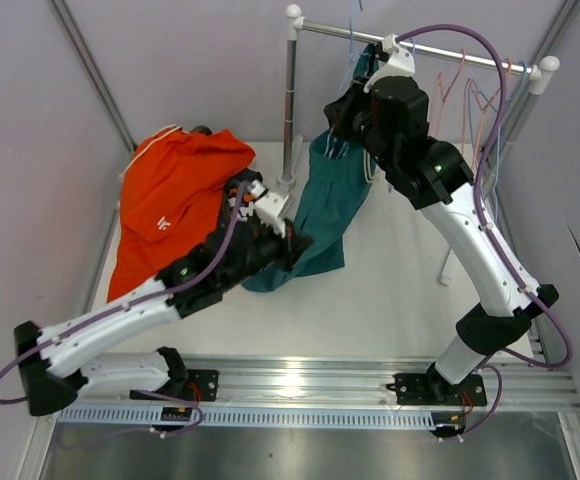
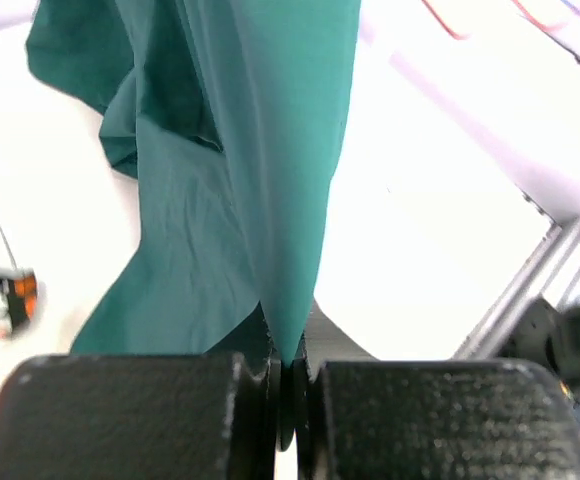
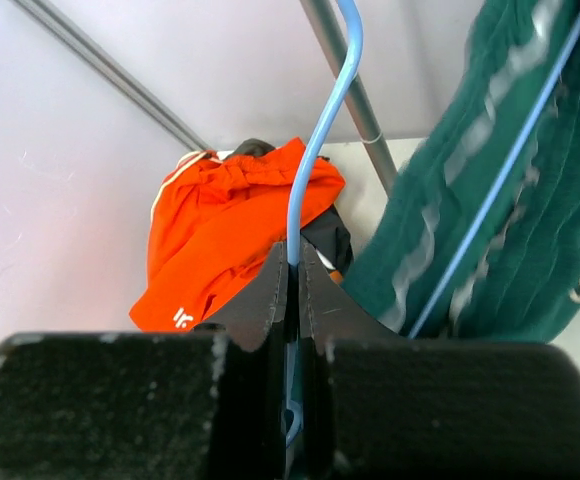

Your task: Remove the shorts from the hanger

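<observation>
Teal shorts (image 1: 332,205) hang from a blue hanger (image 3: 320,130) on the rail (image 1: 420,42), and their lower end hangs above the white table. My left gripper (image 1: 298,243) is shut on a fold near the bottom of the teal shorts (image 2: 240,170). The cloth is pinched between the fingertips of this gripper (image 2: 290,352). My right gripper (image 3: 293,268) is shut on the blue hanger's wire just under its hook. The waistband of the teal shorts (image 3: 510,200) is bunched to its right. In the top view the right gripper (image 1: 342,112) sits at the shorts' top.
Bright orange shorts (image 1: 175,195) lie heaped at the back left of the table (image 1: 390,290), with darker cloth (image 3: 328,235) under them. Empty wire hangers (image 1: 470,90) hang at the rail's right end. The rail's upright post (image 1: 290,110) stands just left of the teal shorts.
</observation>
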{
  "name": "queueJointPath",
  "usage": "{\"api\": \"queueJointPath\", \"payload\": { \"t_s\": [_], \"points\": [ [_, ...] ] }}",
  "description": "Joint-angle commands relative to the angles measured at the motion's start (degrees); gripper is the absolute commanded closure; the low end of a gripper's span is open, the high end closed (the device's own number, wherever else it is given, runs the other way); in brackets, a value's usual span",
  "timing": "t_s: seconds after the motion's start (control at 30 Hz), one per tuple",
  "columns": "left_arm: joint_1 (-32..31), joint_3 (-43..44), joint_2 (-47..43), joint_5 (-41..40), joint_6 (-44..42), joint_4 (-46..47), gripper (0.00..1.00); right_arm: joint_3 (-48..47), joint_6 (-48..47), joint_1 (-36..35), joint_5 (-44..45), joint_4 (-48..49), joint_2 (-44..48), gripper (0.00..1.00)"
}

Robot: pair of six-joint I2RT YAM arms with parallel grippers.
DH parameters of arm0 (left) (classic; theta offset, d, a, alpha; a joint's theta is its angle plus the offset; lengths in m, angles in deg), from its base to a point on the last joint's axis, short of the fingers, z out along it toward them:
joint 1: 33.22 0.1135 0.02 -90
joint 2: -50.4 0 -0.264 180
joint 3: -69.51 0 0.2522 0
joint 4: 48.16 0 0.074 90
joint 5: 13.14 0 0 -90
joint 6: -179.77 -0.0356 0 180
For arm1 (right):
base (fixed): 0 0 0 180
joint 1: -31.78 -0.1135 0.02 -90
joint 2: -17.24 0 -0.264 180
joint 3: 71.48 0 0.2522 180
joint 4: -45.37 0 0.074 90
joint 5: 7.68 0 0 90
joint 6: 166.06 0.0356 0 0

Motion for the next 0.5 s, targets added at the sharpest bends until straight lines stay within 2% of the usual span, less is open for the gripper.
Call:
{"api": "queueJointPath", "payload": {
  "t_s": [0.0,0.07,0.1,0.2,0.37,0.47],
  "points": [
    [-6.11,-10.97,-12.03,-9.11,3.13,-1.56,1.0,-4.86,-2.2,1.4,2.07,5.47,1.71,1.0],
    [-9.72,-14.71,-17.46,-11.59,5.41,-2.0,1.0,-5.74,-2.2,1.76,1.63,5.38,1.71,1.0],
    [-10.07,-19.95,-18.89,-12.65,6.38,-1.91,1.0,-5.74,-2.2,1.76,1.54,5.29,1.88,1.0],
    [-10.08,-22.72,-20.31,-14.41,8.58,-2.17,1.0,-5.3,-1.24,1.49,1.28,5.21,2.5,1.0],
    [-9.2,-16.85,-12.95,-17.23,3.93,1.86,1.0,-4.95,0.6,-0.7,1.45,3.63,4.17,1.0],
    [-4.2,-9.65,-4.6,-13.9,2.7,3.01,1.0,-3.29,3.58,-3.33,0.75,1.34,6.36,1.0]
  ]
}}
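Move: The left gripper already pinches the teal shorts' lower end; the blue hanger's neck, clamped in the right gripper, lies about 15 cm ahead of the left gripper, 9 cm right and 18 cm higher. The orange-topped pile lies roughly 18 cm ahead, 28 cm left and 22 cm below the left gripper. From the right gripper, the shorts' waist is some 3 cm ahead, 4 cm right and 4 cm lower; the rail is about 6 cm ahead, straight above by 14 cm. Keep the left fingers shut on the teal shorts and pull them away from the blue hanger: first sweep back about 6 cm and left, then haul down for a total drop of some 10 cm, easing slightly forward again. Hold the hanger's neck closed in the right gripper against the pull, giving back only about 2 cm and slightly up. ##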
